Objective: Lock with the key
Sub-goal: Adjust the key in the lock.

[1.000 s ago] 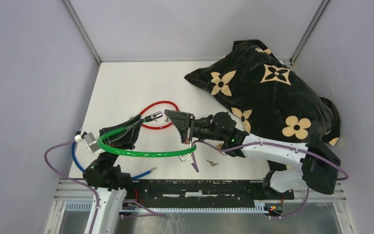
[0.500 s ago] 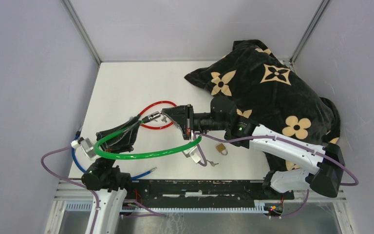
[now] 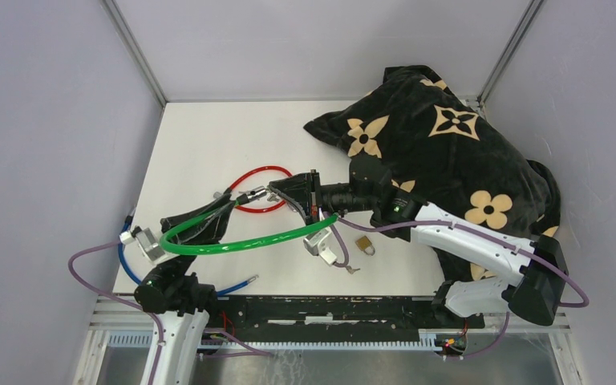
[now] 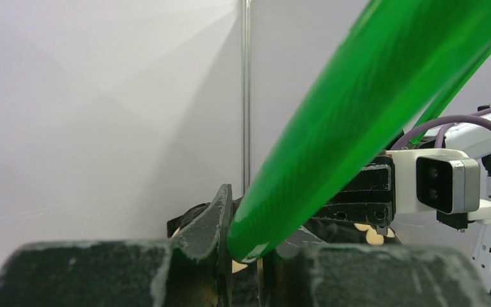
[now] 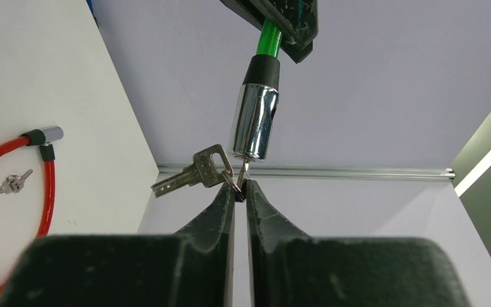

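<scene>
A green cable lock arcs above the table. My left gripper is shut on its cable just behind the chrome lock cylinder; in the left wrist view the cable fills the gap at my left gripper. A thin key sticks into the cylinder's lower end. My right gripper is shut on that key's head, seen edge-on. A second key hangs off the same ring to the left. From above, the right gripper meets the cylinder head-on.
A red cable lock with its own keys lies behind the grippers. A brass padlock and a loose key lie near the front. A blue cable lies front left. A black flowered pillow fills the back right.
My right gripper turned at the cylinder's end, shut on the key, uncovering more of the brass padlock. The left arm shifted slightly, still holding the green cable.
</scene>
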`<state>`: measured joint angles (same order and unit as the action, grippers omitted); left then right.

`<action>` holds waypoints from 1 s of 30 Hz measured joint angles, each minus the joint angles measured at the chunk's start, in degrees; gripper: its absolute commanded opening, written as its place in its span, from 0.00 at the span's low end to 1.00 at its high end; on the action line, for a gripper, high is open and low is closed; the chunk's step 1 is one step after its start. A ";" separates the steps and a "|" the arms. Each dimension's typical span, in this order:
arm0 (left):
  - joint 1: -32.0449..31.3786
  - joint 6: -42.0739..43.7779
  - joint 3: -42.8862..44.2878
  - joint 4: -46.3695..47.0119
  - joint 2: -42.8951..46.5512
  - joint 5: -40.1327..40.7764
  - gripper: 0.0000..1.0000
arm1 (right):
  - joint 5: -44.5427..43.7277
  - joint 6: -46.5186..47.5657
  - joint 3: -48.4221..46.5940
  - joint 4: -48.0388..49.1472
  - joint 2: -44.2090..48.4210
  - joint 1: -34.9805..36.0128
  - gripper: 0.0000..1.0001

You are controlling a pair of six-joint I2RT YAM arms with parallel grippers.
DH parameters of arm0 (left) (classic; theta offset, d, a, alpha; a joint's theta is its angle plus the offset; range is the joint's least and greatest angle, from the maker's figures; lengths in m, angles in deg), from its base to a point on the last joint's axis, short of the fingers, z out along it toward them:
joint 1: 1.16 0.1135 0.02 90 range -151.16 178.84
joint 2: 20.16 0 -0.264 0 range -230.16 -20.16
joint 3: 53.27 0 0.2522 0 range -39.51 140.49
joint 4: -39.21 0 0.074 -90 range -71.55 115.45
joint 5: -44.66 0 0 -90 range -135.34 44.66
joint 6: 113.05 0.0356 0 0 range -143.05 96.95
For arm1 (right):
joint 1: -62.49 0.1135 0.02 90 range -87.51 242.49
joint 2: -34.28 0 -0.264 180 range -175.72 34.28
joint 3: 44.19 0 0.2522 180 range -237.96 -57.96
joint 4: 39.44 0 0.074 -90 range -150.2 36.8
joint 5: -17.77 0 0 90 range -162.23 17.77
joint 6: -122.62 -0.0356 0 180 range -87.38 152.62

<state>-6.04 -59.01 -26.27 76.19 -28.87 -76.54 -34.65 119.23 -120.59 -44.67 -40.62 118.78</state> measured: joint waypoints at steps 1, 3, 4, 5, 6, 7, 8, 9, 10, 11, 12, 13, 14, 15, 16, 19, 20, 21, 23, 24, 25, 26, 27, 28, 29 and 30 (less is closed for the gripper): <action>0.00 0.00 0.00 -0.07 0.00 0.00 0.02 | -0.13 -0.02 0.31 0.48 0.00 0.00 0.22; 0.00 0.00 0.00 -0.33 0.00 0.00 0.02 | -0.28 -0.24 1.18 1.40 0.00 0.07 0.26; 0.00 0.00 0.00 -0.61 0.00 -0.09 0.02 | -0.31 -0.31 1.79 2.10 0.00 0.22 0.28; -0.02 0.00 0.00 -1.01 0.00 -0.24 0.02 | -0.33 -0.28 2.51 2.89 0.02 0.37 0.29; -0.02 0.00 0.00 -1.36 0.00 -0.37 0.02 | -0.35 -0.33 3.08 3.45 0.07 0.52 0.31; -0.02 0.00 0.00 -1.55 0.00 -0.46 0.02 | -0.39 -0.35 3.67 4.13 0.07 0.61 0.33; -0.02 0.00 0.00 -1.77 0.00 -0.48 0.02 | -0.50 -0.35 4.20 4.66 0.11 0.70 0.35; -0.02 -0.02 0.00 -1.97 0.00 -0.48 0.02 | -0.59 -0.37 4.46 4.92 0.17 0.70 0.38; -0.02 -0.02 0.00 -2.12 0.00 -0.46 0.02 | -0.76 -0.44 4.76 5.25 0.26 0.72 0.40; -0.02 -0.02 0.00 -2.21 0.00 -0.48 0.02 | -0.92 -0.46 5.01 5.53 0.39 0.72 0.42; -0.02 -0.02 0.00 -2.23 0.00 -0.46 0.02 | -1.18 -0.50 5.22 5.62 0.61 0.72 0.44; -0.02 -0.02 0.00 -2.23 0.00 -0.46 0.02 | -1.60 -0.52 5.51 5.70 0.87 0.72 0.47; -0.02 -0.02 0.00 -2.23 0.00 -0.44 0.02 | -1.99 -0.63 5.77 5.77 1.16 0.76 0.52; -0.02 -0.02 0.00 -2.23 0.00 -0.44 0.02 | -2.29 -0.83 5.97 5.79 1.38 0.83 0.56; -0.02 -0.02 0.00 -2.21 0.00 -0.42 0.02 | -2.95 -0.96 6.32 5.84 1.75 0.87 0.61; -0.02 -0.04 0.00 -2.21 0.00 -0.44 0.02 | -5.14 -1.97 7.54 6.40 2.73 0.98 0.74; -0.02 -0.04 0.00 -2.21 0.00 -0.44 0.02 | -5.75 -2.25 7.91 6.80 2.93 0.98 0.81; -0.02 -0.04 0.00 -2.21 0.00 -0.44 0.02 | -6.49 -2.82 8.33 7.10 3.10 0.98 0.97; -0.02 -0.04 0.00 -2.19 0.00 -0.44 0.02 | -7.82 -4.15 8.81 7.41 3.28 0.98 0.98; -0.02 -0.04 0.00 -2.19 0.00 -0.44 0.02 | -8.81 -4.50 8.94 7.63 3.28 0.98 0.98; -0.02 -0.04 0.00 -2.19 0.00 -0.42 0.02 | -9.57 -4.74 9.05 7.96 3.28 0.98 0.98; -0.02 -0.04 0.00 -2.19 0.00 -0.42 0.02 | -10.45 -4.92 9.22 8.28 3.30 0.98 0.98; -0.02 -0.04 0.00 -2.19 0.00 -0.42 0.02 | -11.43 -5.16 9.53 8.92 3.32 0.96 0.98; -0.02 -0.04 0.00 -2.19 0.00 -0.42 0.02 | -12.37 -5.20 9.81 9.20 3.34 0.96 0.98; -0.02 -0.04 0.00 -2.19 0.00 -0.42 0.02 | -13.55 -5.14 10.14 9.46 3.34 0.92 0.98; -0.02 -0.04 0.00 -2.19 0.00 -0.42 0.02 | -14.62 -4.87 10.45 9.68 3.34 0.83 0.98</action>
<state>-6.06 -59.05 -26.27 74.00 -28.87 -76.96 -49.27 114.35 -110.14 -34.99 -37.27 119.61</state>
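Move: The key is already between the right fingertips, about 1 cm beyond the hand point, in the end of the green cable's lock cylinder; that cylinder's middle lies some 4 cm to the hand's left and 2 cm back. Down on the table, roughly 18 cm below and 5 cm ahead, are the red lock, 4 cm to the left, and the brass padlock, 2 cm to the right. From the left gripper the key is about 7 cm right and 4 cm ahead, slightly lower. Let go of the key with the right gripper: ease the fingers apart while sinking about 2 cm, then spread them wide and draw away from the lock cylinder, some 3 cm forward and 2 cm right, still sinking a little, turning the hand about 15 degrees clockwise. Keep the left gripper's hold on the green cable. ##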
